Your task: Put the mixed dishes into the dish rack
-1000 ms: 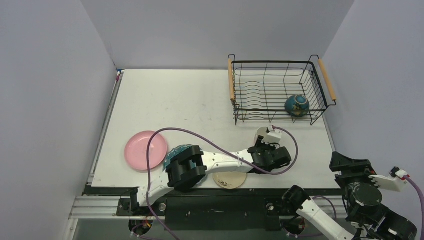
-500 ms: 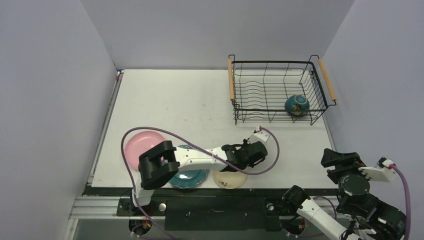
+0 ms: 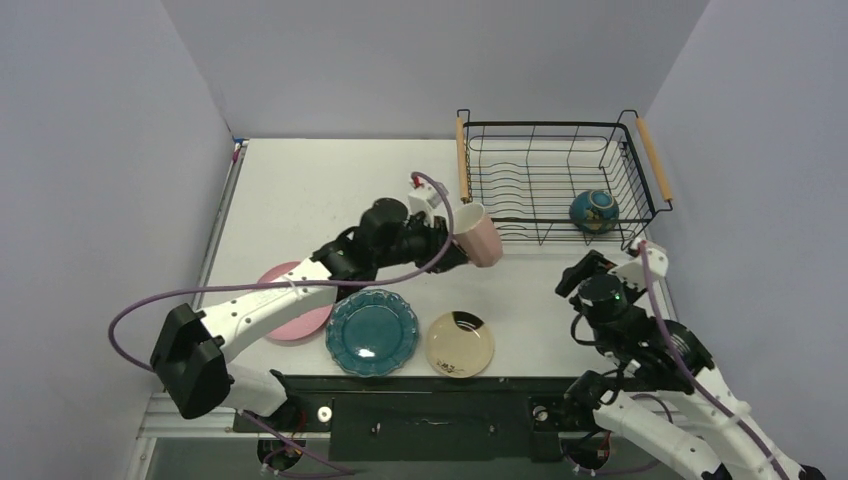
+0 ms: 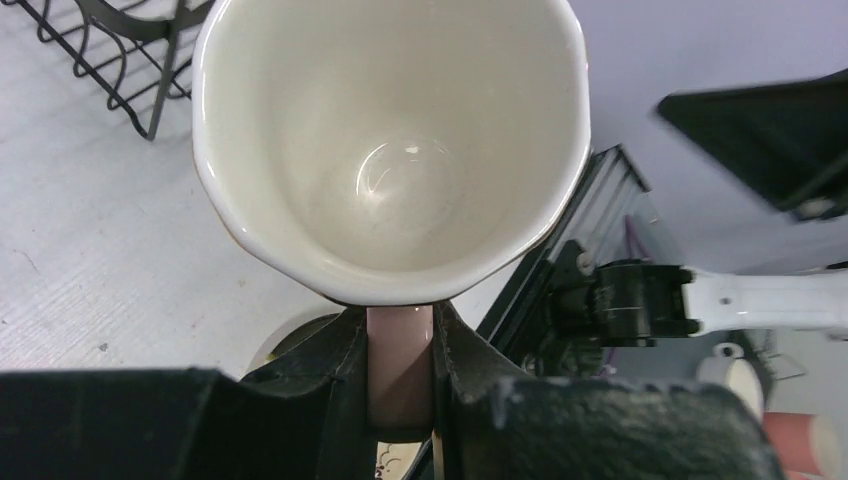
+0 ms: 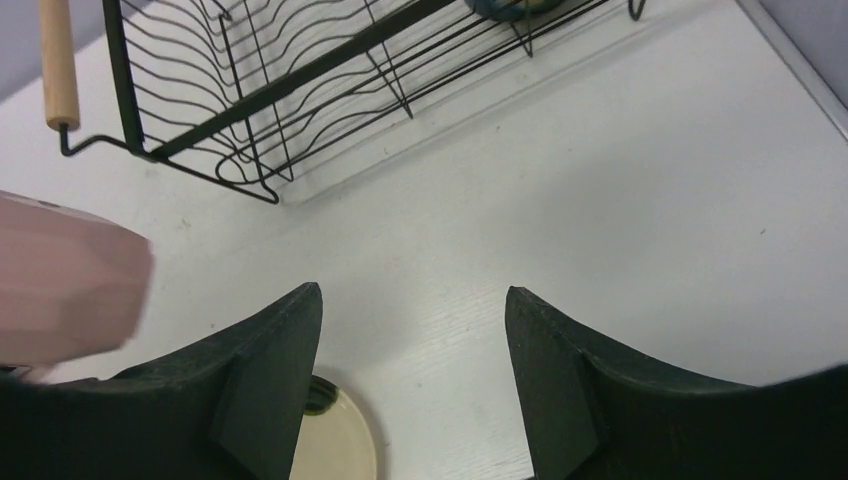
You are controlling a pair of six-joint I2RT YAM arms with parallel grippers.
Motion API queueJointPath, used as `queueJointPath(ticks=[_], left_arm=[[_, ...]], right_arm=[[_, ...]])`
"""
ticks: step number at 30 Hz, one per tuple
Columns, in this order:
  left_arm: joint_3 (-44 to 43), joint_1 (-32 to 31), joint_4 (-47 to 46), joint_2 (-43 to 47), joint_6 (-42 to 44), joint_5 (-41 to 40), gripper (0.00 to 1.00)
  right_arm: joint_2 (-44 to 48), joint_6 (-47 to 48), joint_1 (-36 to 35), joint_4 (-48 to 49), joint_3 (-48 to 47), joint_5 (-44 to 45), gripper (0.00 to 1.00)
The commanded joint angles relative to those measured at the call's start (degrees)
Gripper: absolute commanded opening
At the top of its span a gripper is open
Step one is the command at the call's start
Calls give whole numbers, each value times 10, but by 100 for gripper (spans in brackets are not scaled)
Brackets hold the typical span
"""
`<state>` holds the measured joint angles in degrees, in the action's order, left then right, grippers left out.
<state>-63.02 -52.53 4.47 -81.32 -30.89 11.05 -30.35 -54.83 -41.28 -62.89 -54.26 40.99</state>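
My left gripper [image 3: 452,243] is shut on the pink cup [image 3: 479,235] and holds it tilted in the air just left of the dish rack [image 3: 470,205]. In the left wrist view the cup's [image 4: 390,150] pink handle sits clamped in my left gripper [image 4: 400,335]. A dark-teal bowl [image 3: 594,211] lies in the rack's right end. The pink plate [image 3: 285,300], the teal scalloped plate [image 3: 372,332] and the cream dish [image 3: 460,344] lie along the table's front. My right gripper [image 5: 412,300] is open and empty above bare table in front of the rack [image 5: 250,90].
The rack's wooden handles [image 3: 463,158] run along its left and right ends. The left arm stretches diagonally over the pink plate. The right arm [image 3: 640,330] rises at the front right. Grey walls close in the table on three sides.
My left gripper closed on the cup's handle in front of the rack, lifted it and swung back and left. The right arm came in from the bottom right over the table.
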Motion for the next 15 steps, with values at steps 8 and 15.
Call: queueJointPath(ticks=[8, 15], left_arm=[[66, 198, -280, 91, -219, 361, 0], [145, 209, -532, 51, -439, 385, 0]], right_arm=[[-129, 100, 232, 302, 175, -365, 83], [5, 73, 288, 423, 272, -560, 96]])
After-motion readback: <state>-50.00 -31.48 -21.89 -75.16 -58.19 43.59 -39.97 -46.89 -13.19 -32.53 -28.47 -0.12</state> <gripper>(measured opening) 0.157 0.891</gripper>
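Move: The left hand holds the pink mug by its handle, the body about 4 cm ahead, 5 cm right and 2 cm above; the dish rack's middle lies some 25 cm ahead, 30 cm right and 15 cm below. From the right hand, empty, the mug is about 9 cm ahead, 20 cm left and roughly level; the beige plate sits 5 cm back, 21 cm left and 22 cm below. Left hand lifts the held mug 9 cm up-left, tilting it; right hand drops about 14 cm, opening wider. ##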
